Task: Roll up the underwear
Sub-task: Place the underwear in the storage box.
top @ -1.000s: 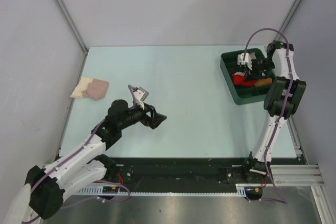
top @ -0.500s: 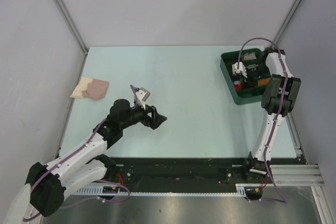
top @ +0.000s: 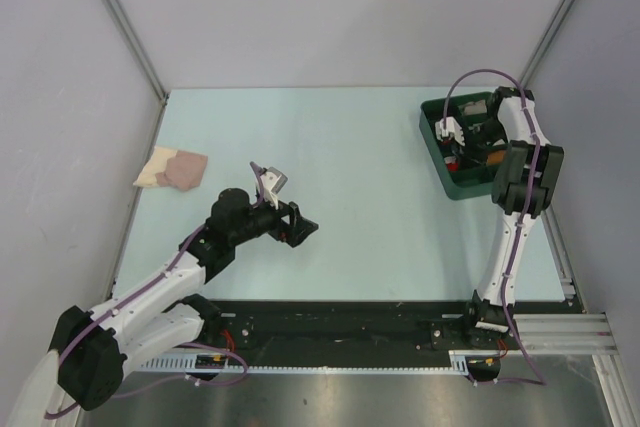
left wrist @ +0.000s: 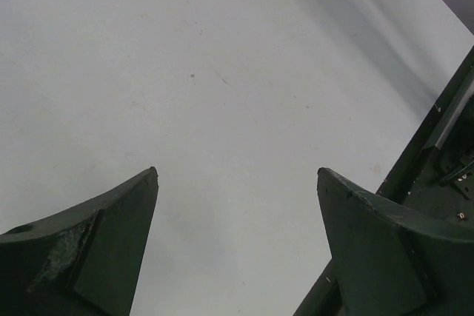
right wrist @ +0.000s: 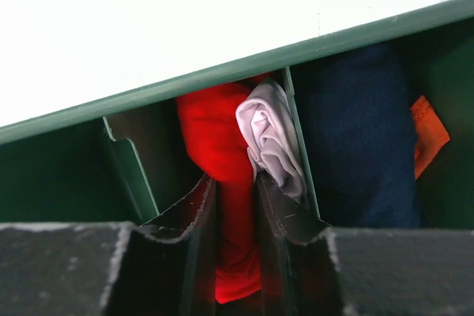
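Note:
The underwear point(right wrist: 215, 131) is a bright red bundle inside a compartment of the green bin point(right wrist: 296, 53); from above only a small red patch of the underwear point(top: 453, 160) shows. My right gripper point(right wrist: 235, 179) reaches down into that compartment, its jaws close together with the red fabric pressed between them. In the top view the right gripper point(top: 452, 142) hangs over the bin's left side. My left gripper point(top: 300, 230) hovers low over the table, left of centre, far from the bin. In its wrist view the left gripper point(left wrist: 237, 172) is wide open over bare tabletop.
The green bin point(top: 430, 142) stands at the back right and also holds a white crumpled cloth point(right wrist: 270, 135), a dark blue cloth point(right wrist: 363, 138) and an orange piece point(right wrist: 429, 131). A beige-and-pink folded cloth point(top: 172, 168) lies at the table's left edge.
My right gripper has shifted left and down inside the bin, and less red fabric shows from above. The left arm has barely moved.

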`<state>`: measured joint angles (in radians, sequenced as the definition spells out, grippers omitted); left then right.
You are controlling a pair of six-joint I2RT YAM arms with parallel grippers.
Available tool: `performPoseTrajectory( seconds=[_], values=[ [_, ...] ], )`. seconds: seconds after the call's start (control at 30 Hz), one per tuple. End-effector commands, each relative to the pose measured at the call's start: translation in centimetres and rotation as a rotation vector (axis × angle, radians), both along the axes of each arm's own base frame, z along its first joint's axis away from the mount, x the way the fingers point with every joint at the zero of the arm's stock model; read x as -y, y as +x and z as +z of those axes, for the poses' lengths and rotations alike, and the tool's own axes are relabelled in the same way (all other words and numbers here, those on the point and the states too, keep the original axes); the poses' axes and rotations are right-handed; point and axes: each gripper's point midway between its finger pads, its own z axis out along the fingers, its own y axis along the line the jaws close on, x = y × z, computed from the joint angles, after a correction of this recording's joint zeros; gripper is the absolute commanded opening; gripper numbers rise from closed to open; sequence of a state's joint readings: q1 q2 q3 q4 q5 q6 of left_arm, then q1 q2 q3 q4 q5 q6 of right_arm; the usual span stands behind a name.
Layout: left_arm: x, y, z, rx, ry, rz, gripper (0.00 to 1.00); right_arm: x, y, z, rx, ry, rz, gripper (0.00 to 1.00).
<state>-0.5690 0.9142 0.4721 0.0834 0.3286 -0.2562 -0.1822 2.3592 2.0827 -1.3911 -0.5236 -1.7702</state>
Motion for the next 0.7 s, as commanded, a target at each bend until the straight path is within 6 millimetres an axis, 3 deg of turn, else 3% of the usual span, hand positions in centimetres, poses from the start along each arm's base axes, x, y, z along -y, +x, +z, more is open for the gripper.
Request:
performPoseTrajectory(
  seconds=[0.0, 0.13, 0.27, 0.53, 0.67],
  values=[
    [0.2, -0.1, 0.9, -0.007, -0.015, -0.019, 0.91, 0.7, -3.8, -2.6, -0.218, -0.081, -0.039, 0.27],
    [0.3, -0.2, 0.8, -0.007, -0.015, -0.02, 0.92, 1.5, -3.7, -3.2, -0.214, -0.117, -0.069, 0.31],
    [0.3, -0.3, 0.6, -0.01, -0.02, -0.023, 0.91, 1.8, -3.6, -2.6, -0.21, -0.104, -0.09, 0.39],
    [0.2, 0.0, 1.6, 0.016, -0.013, -0.019, 0.92, 1.7, -1.8, 3.9, -0.065, 0.011, -0.148, 0.64],
    [0.0, 0.1, 2.2, 0.031, -0.004, -0.015, 0.93, 2.0, -1.3, 5.6, -0.022, 0.013, -0.169, 0.69]
  ],
)
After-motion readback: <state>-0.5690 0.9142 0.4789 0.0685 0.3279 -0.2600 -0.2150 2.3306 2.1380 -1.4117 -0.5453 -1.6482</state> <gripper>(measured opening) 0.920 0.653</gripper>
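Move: The right fingers are down in the storage box and still close about the red underwear, whose middle lies straight ahead 0, perhaps 1 cm left and 1 cm below the hand point. From this hand the navy roll is some 5 cm ahead, about 1 cm left and 2 cm lower; the orange-brown roll sits level with it, roughly 10 cm right, also about 2 cm lower. From the left hand the underwear lies about 20 cm ahead, 39 cm right and 12 cm below. The right hand lets go of the underwear: it stays low in the cell while its fingers, already starting to part, spread from a quarter to about two thirds open, one on the empty-cell side and one on the navy-roll side. Then it backs up out of the box about 3 cm, easing some 1 cm to the right, with the wrist turning roughly 10 degrees clockwise, so that the pads come free above the cloth. ##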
